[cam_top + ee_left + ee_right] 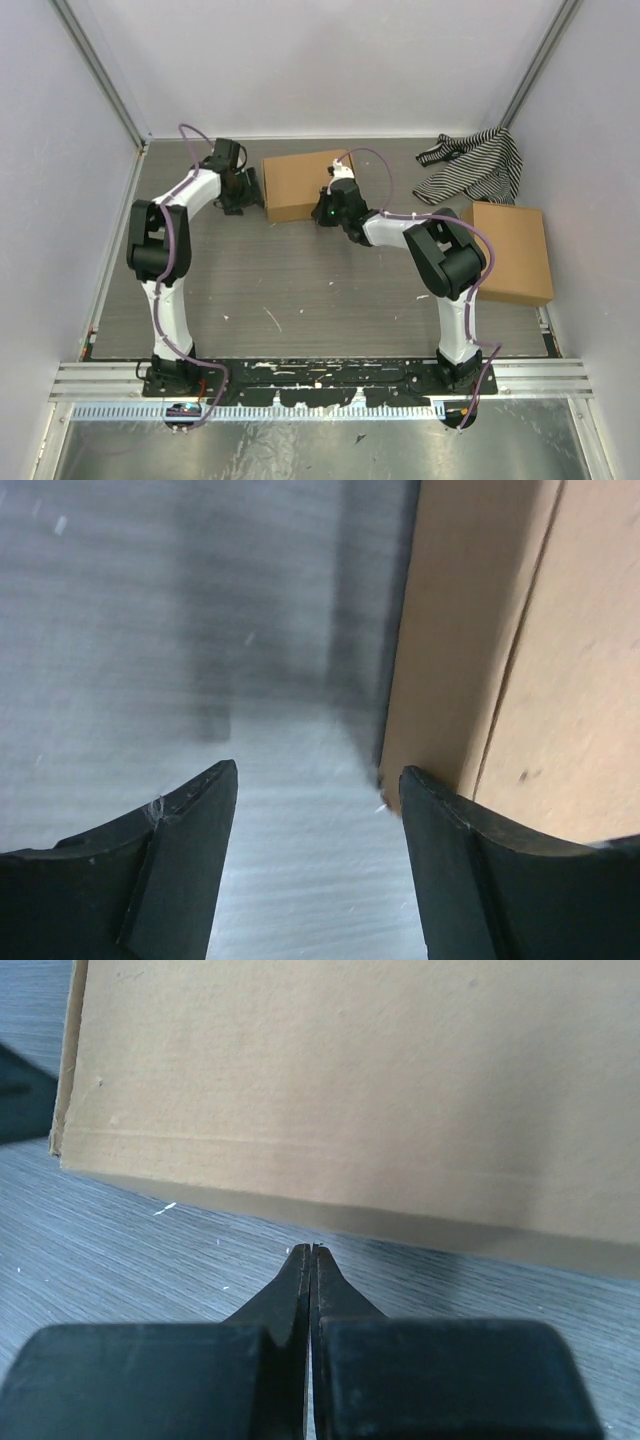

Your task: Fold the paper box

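The paper box [298,183] lies at the back middle of the table as a flat, shallow brown box with its top face down flat. My left gripper [250,192] stands open at the box's left side. In the left wrist view [318,780] only bare table shows between the fingers, and the right fingertip [440,820] is beside the box's corner [460,680]. My right gripper [326,214] is shut and empty. Its tips [312,1250] sit low over the table, just short of the box's near wall [350,1110].
A larger squarish brown cardboard box [512,255] sits at the right edge of the table. A black-and-white striped cloth [478,165] lies crumpled at the back right. Walls close in the table [300,290] on the left, back and right.
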Robot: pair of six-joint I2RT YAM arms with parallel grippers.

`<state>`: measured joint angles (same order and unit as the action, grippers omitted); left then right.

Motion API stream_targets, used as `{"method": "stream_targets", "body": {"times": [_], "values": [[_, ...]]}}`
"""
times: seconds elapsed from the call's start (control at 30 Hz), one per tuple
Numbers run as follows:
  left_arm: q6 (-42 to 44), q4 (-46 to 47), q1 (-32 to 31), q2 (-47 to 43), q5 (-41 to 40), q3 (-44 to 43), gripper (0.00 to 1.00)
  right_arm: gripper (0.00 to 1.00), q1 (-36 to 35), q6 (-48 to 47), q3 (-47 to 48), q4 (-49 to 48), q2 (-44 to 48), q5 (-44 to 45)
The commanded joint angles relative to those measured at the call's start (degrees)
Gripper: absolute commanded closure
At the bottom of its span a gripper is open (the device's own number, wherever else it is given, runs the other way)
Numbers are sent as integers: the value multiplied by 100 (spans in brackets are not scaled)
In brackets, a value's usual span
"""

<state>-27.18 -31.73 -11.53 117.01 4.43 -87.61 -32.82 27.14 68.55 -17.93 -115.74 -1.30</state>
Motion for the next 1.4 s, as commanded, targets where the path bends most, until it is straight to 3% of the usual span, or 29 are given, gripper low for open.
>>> {"method": "stream_targets", "body": {"times": [0.0, 0.17, 0.4, 0.5, 0.63, 0.8, 0.9, 1.1, 1.2, 1.37], "values": [[-289, 244, -94, 540, 618, -816, 28, 99, 50, -85, 25, -42, 319, 56], [-162, 943, -630, 1100, 1097, -1843, 27, 99, 105, -72, 10, 60, 278, 142], [-373, -117, -1069, 3327, 1480, -5645, 24, 99, 199, -26, -14, 137, 302, 254], [-492, -149, -1050, 3502, 1338, -6094, 25, 99, 259, -7, 16, 237, 354, 363], [-512, 389, -884, 2540, 1054, -4685, 25, 99, 380, -65, 137, 333, 303, 380], [-838, 1730, -493, 219, 719, -1442, 26, 99, 622, -57, 586, 309, -98, 121], [-679, 2036, -428, -1222, 493, -55, 26, 99, 820, -27, 1028, 343, -441, -166], [-531, 2042, -430, -3167, 404, 1829, 26, 99, 1070, 82, 1943, 386, -1063, -476], [-337, 1692, -435, -3835, 257, 2271, 26, 99, 1190, 58, 2385, 560, -1316, -594], [18, 1248, -430, -4876, -62, 2621, 24, 98, 1311, 29, 1805, -42, -758, -968]]}}
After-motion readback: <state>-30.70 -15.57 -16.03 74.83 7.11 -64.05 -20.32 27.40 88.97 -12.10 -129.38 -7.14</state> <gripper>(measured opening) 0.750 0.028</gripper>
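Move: The folded box's middle is some 14 cm to the left gripper's right and 5 cm farther out, a couple of centimetres lower; the open fingers are down just beside its left side. From the right gripper, shut at the near side, the box's middle is about 10 cm ahead, 3 cm left and 3 cm down. The striped cloth lies roughly 35 cm right of the right gripper and 16 cm farther out, the other box about 42 cm right and 10 cm back. Sweep the open left gripper right about 21 cm and forward 13, driving the box's left side across the table; then draw it back and left, lift it to some 20 cm above its start and tilt the fingers up towards forward. Keep the right fingers shut at the near side, easing right 5 cm, then push the box forward about 10 cm. ##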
